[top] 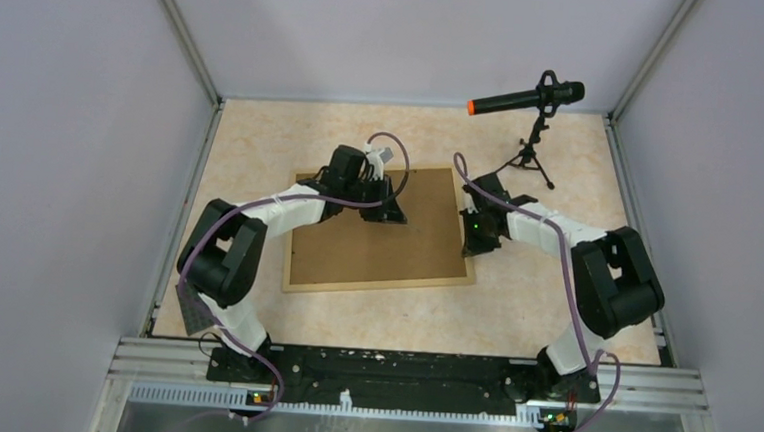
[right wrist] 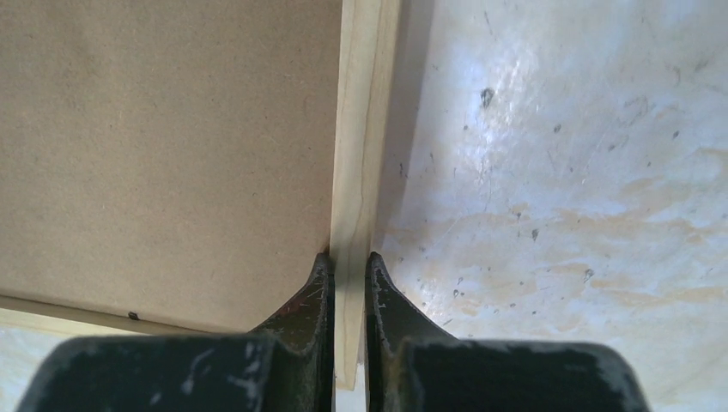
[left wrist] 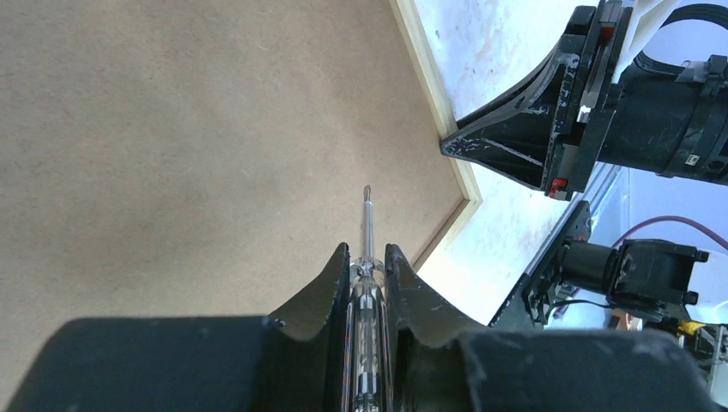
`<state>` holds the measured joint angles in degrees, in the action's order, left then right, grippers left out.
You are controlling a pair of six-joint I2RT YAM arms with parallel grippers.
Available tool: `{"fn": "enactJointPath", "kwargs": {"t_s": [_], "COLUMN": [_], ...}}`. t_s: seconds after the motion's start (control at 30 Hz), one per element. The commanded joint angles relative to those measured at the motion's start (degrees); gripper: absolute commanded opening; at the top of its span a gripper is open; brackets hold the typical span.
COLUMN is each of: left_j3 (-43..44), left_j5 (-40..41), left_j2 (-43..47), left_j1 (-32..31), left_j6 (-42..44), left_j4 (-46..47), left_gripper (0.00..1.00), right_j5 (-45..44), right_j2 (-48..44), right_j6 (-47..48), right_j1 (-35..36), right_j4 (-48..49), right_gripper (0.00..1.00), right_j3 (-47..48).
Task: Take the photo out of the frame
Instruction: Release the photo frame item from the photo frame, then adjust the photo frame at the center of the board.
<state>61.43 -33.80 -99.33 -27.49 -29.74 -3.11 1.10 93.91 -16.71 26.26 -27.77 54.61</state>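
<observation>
The frame (top: 384, 283) lies back side up on the table, its brown fibreboard (top: 376, 251) facing me. The photo is hidden beneath the board. My left gripper (top: 389, 206) hovers over the board's far middle, shut on a clear-handled screwdriver (left wrist: 367, 225) whose tip points at the board (left wrist: 189, 129) near a corner of the wooden rail (left wrist: 427, 86). My right gripper (top: 474, 244) is at the frame's right edge, shut on the light-wood rail (right wrist: 360, 129), one finger on the board side and one outside. The right gripper's fingers (left wrist: 515, 146) also show in the left wrist view.
A black microphone (top: 525, 100) with an orange tip stands on a small tripod at the back right. A dark grey studded baseplate (top: 192, 310) leans at the near left by the left arm's base. Grey walls enclose the beige table (top: 553, 307).
</observation>
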Motion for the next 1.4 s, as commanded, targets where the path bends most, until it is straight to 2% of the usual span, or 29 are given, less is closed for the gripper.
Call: {"fn": "enactJointPath", "kwargs": {"t_s": [0.0, 0.13, 0.27, 0.57, 0.6, 0.7, 0.83, 0.9, 0.93, 1.03, 1.13, 1.2, 1.27, 1.37], "left_j3": [0.3, 0.2, -2.0, -4.6, -4.8, -5.0, -5.8, -6.2, -6.3, -6.5, -6.1, -5.8, -5.8, -5.6], "left_j5": [-0.7, -0.2, -0.6, -3.6, -3.9, -4.2, -4.3, -4.6, -5.1, -5.9, -6.1, -5.7, -5.6, -5.5], "left_j2": [3.9, 5.6, 7.9, 12.2, 12.5, 13.2, 13.9, 14.0, 13.8, 13.0, 12.0, 11.4, 11.1, 10.7], "left_j1": [1.7, 3.2, 5.9, 12.3, 12.9, 14.5, 16.0, 16.3, 16.4, 16.7, 17.4, 17.8, 18.1, 18.5], "left_j6": [2.3, 3.6, 3.7, 3.8, 3.9, 4.6, 4.7, 4.8, 4.8, 4.4, 3.4, 2.9, 2.5, 2.5], "left_j4": [0.2, -1.1, -1.6, -1.7, -1.8, -2.3, -2.2, -1.7, -1.3, 0.0, 1.7, 2.2, 2.7, 2.7], "left_gripper": [0.00, 0.00, 0.00, 0.00, 0.00, 0.00, 0.00, 0.00, 0.00, 0.00, 0.00, 0.00, 0.00, 0.00], "right_j5": [-6.6, -5.1, 3.9, 13.2, 14.3, 15.5, 15.5, 16.4, 16.8, 15.6, 10.7, 6.3, 6.4, 6.5], "right_j2": [5.8, 7.4, 11.4, 27.1, 28.5, 32.5, 37.4, 37.0, 35.9, 28.5, 20.2, 15.0, 11.6, 9.0], "right_j6": [10.4, 20.3, 31.1, 54.3, 57.4, 59.8, 54.7, 50.0, 47.1, 34.0, 17.6, 6.8, 0.7, -6.1], "right_j1": [0.4, 0.4, 0.5, 0.9, 1.0, 1.0, 1.1, 1.1, 1.0, 1.0, 0.9, 1.1, 1.2, 1.7], "right_j4": [0.4, 5.1, 5.4, 5.7, 5.7, 6.1, -0.3, -3.7, -4.9, -5.1, -3.9, -3.2, -4.4, -5.9], "right_gripper": [0.00, 0.00, 0.00, 0.00, 0.01, 0.15, 0.50, 0.64, 0.68, 0.72, 0.75, 0.81, 0.86, 0.86], "right_j3": [2.2, 5.5, 12.0, 32.4, 34.8, 44.5, 60.7, 64.9, 65.3, 59.5, 47.1, 38.7, 32.4, 26.1]}}
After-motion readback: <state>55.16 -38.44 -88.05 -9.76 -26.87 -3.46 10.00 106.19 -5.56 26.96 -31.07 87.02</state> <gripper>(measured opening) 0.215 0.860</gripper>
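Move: The right fingers already pinch the frame's right rim, its near-right corner some 7 cm back and 2 cm to the right of them. The spot this rim is taken to lies about 22 cm ahead and 13 cm left of the right hand, at about the same height. A small tab on the near rim sits 6 cm back and 10 cm left. From the left hand, which holds the thin tool, the pinched rim is about 4 cm back, 15 cm right and 9 cm below; the backing board's middle is roughly 6 cm left, 2 cm ahead and 9 cm below. Keeping its pinch on the rim, the right hand sweeps the frame forward and to the left through some 23 cm, turning about 50 degrees counter-clockwise with it, then opens wide, rises clear of the rim and comes back towards its own side while the wrist unwinds. The left hand keeps the tool over the backing board and draws about 11 cm to the left, rising and edging forward a little. ##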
